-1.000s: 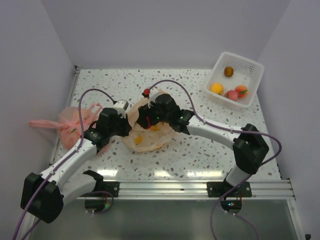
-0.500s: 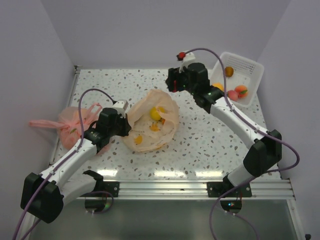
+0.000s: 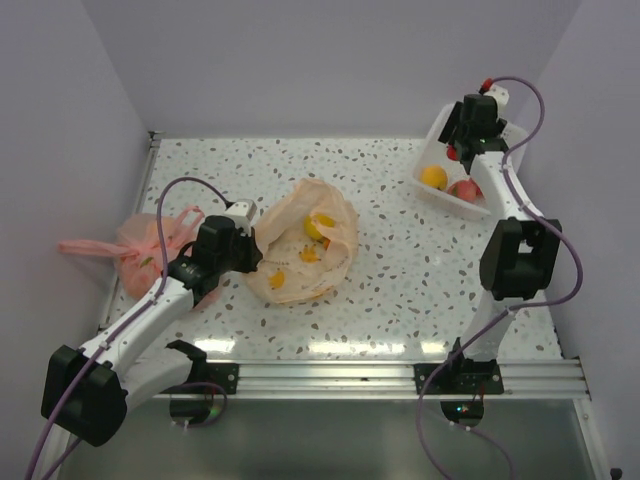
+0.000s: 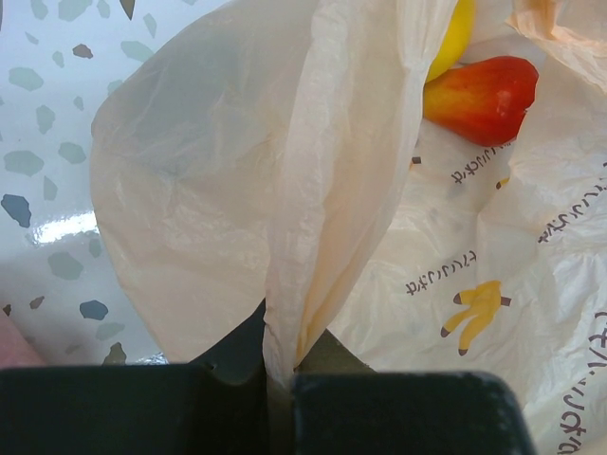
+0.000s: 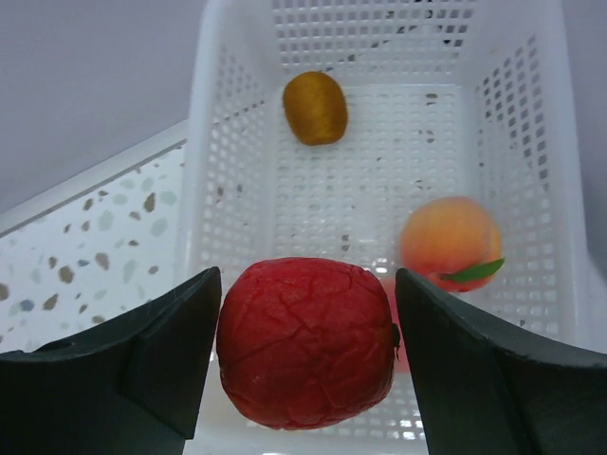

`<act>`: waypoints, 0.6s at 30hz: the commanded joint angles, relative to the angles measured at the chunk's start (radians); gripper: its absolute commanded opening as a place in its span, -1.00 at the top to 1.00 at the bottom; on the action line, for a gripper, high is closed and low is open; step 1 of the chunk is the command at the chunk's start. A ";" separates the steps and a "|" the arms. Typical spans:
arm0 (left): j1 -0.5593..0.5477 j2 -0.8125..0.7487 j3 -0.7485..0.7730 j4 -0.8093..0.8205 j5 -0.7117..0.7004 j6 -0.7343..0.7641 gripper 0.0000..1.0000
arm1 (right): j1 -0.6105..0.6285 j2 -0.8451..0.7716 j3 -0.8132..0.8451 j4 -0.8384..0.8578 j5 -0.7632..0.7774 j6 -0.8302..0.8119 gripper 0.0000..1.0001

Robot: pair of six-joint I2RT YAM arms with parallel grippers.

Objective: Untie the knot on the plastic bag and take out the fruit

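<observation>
The pale peach plastic bag [image 3: 300,255] lies mid-table with its mouth spread open; no knot shows. My left gripper [image 3: 254,251] is shut on a pinched fold of its rim [image 4: 285,313]. Inside the plastic bag [image 4: 190,171] lie a red fruit [image 4: 479,95] and a yellow fruit [image 4: 457,33]. My right gripper [image 3: 462,143] hovers over the white basket [image 3: 426,150] at the back right. It is opening around a wrinkled red fruit [image 5: 305,341], which sits between both fingers [image 5: 171,351] above the basket floor.
The basket [image 5: 228,190] holds a brown fruit [image 5: 315,107] and a peach [image 5: 450,237]; an orange fruit [image 3: 433,177] shows from above. A pink tied bag [image 3: 150,245] lies at the table's left edge, beside my left arm. Walls close in on three sides.
My right arm rose out of the bag with the red fruit and swung back and right to above the basket. The left gripper kept its hold on the bag.
</observation>
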 commanded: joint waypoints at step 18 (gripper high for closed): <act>0.008 -0.008 0.002 0.025 0.004 0.026 1.00 | 0.197 -0.253 -0.106 0.040 -0.102 -0.126 -0.97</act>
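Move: My right hand is over the white basket with the red pomegranate still between its fingers. The basket's middle is about 7 cm ahead, 9 cm right and 15 below. On its floor, roughly 17 cm down, the kiwi lies some 14 ahead and 8 right, the peach 3 ahead and 12 right, and the orange 3 ahead and 3 left. From my left hand the basket is around 34 cm ahead, 58 right and slightly lower. I spread my right fingers fully and let go of the pomegranate over the basket while the hand eases its last 2 to 3 cm to the right, slightly forward and down. Then I swing the empty hand away, about 7 cm left, 5 back and 4 up, turning some 10 degrees counter-clockwise. My left hand stays still, keeping its pinch on the bag's edge. ##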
